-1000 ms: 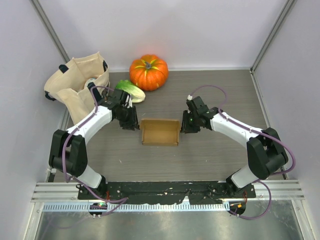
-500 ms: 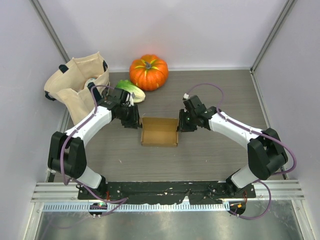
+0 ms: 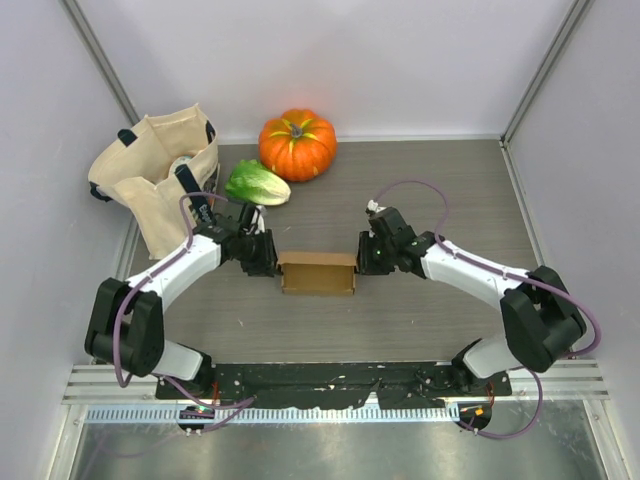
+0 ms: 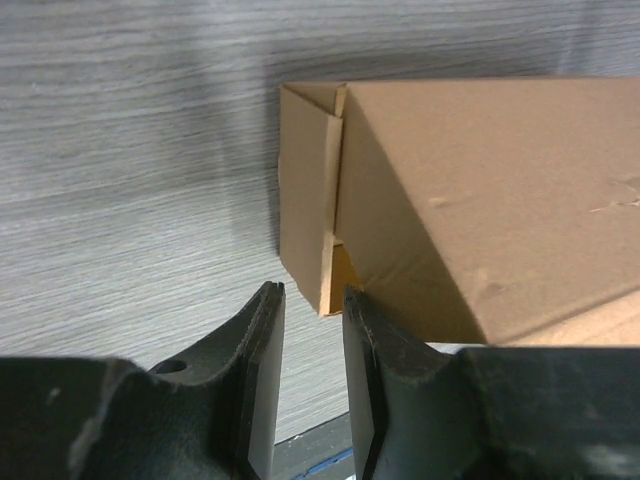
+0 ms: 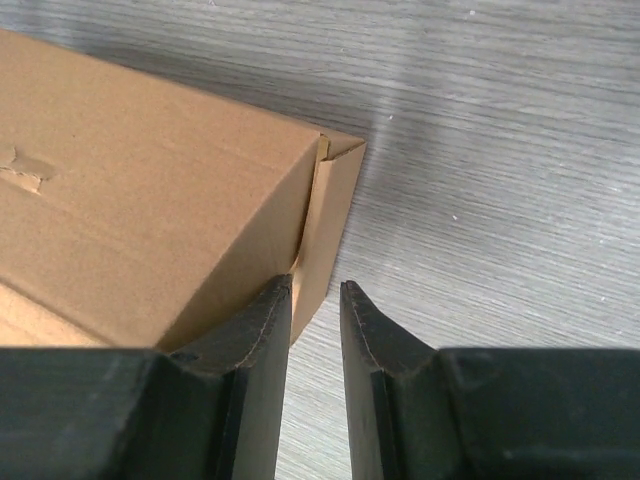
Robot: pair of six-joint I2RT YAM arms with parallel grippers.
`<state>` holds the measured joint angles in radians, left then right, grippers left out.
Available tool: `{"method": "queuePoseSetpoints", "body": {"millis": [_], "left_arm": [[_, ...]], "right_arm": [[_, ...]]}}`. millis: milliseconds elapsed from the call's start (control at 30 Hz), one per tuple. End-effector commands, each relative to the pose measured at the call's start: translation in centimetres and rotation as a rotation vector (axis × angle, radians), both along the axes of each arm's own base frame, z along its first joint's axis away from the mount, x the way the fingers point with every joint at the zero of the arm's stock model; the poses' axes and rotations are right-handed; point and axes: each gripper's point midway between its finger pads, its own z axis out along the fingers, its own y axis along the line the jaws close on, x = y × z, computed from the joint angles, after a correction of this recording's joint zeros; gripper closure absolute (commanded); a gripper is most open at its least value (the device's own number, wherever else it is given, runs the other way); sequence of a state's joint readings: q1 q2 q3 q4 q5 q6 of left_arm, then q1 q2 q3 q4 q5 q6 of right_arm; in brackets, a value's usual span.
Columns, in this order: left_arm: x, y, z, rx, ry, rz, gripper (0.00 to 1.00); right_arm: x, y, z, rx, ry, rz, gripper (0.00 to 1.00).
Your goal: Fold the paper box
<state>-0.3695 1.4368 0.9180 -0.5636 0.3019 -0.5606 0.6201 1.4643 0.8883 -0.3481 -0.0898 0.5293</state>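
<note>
The paper box [image 3: 318, 272] is a small tan cardboard box, standing open, with its lid folded partly over. My left gripper [image 3: 268, 258] is at its left end and my right gripper [image 3: 366, 256] at its right end. In the left wrist view the paper box [image 4: 480, 190] fills the upper right. The left gripper [image 4: 312, 292] has its jaws narrowly apart, with the lower corner of the end flap just between the tips and a gap on each side. In the right wrist view the right gripper [image 5: 315, 283] straddles the end wall of the paper box [image 5: 140, 190], with a gap to the right finger.
An orange pumpkin [image 3: 297, 143] stands at the back. A green leafy vegetable [image 3: 257, 183] lies beside it. A beige tote bag [image 3: 155, 180] sits at the back left, close to the left arm. Grey walls enclose the wooden table [image 3: 440, 190] on three sides.
The lid of the box has folded forward. Both grippers are still at the box's ends. The left jaws have narrowed slightly.
</note>
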Motion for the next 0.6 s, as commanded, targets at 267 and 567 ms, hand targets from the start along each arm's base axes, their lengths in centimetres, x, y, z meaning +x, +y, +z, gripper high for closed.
{"method": "queuePoseSetpoints", "body": {"millis": [267, 567], "left_arm": [[-2.2, 3.3, 2.0, 0.09, -0.085, 0.109, 0.48], [2.3, 5.5, 12.9, 0.087, -0.333, 0.23, 0.19]], "right_arm": [[0.1, -6.1, 1.0, -0.206, -0.102, -0.175, 0.68], [3.5, -4.0, 11.1, 0.25, -0.108, -0.337, 0.29]]}}
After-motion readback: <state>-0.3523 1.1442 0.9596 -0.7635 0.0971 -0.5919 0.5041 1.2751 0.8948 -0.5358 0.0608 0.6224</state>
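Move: The paper box stands between the two grippers, its middle about 8 cm to the right of the left hand and 3 cm below it, level with it fore and aft. From the right hand the same box lies some 8 cm to the left, also about 3 cm below. The lettuce is roughly 18 cm ahead and 4 cm left of the left hand, the pumpkin about 26 cm ahead and 4 cm right of it. Back both grippers off the ends of the box, freeing them from the lid's side flaps. Take the right one about 7 cm to the right, staying low before lifting late, and turn it clockwise; ease the left one back and leftward, then mostly up, some 6 cm, with its fingertips tilting slightly outward. Open both pairs of fingers wider as they clear. ##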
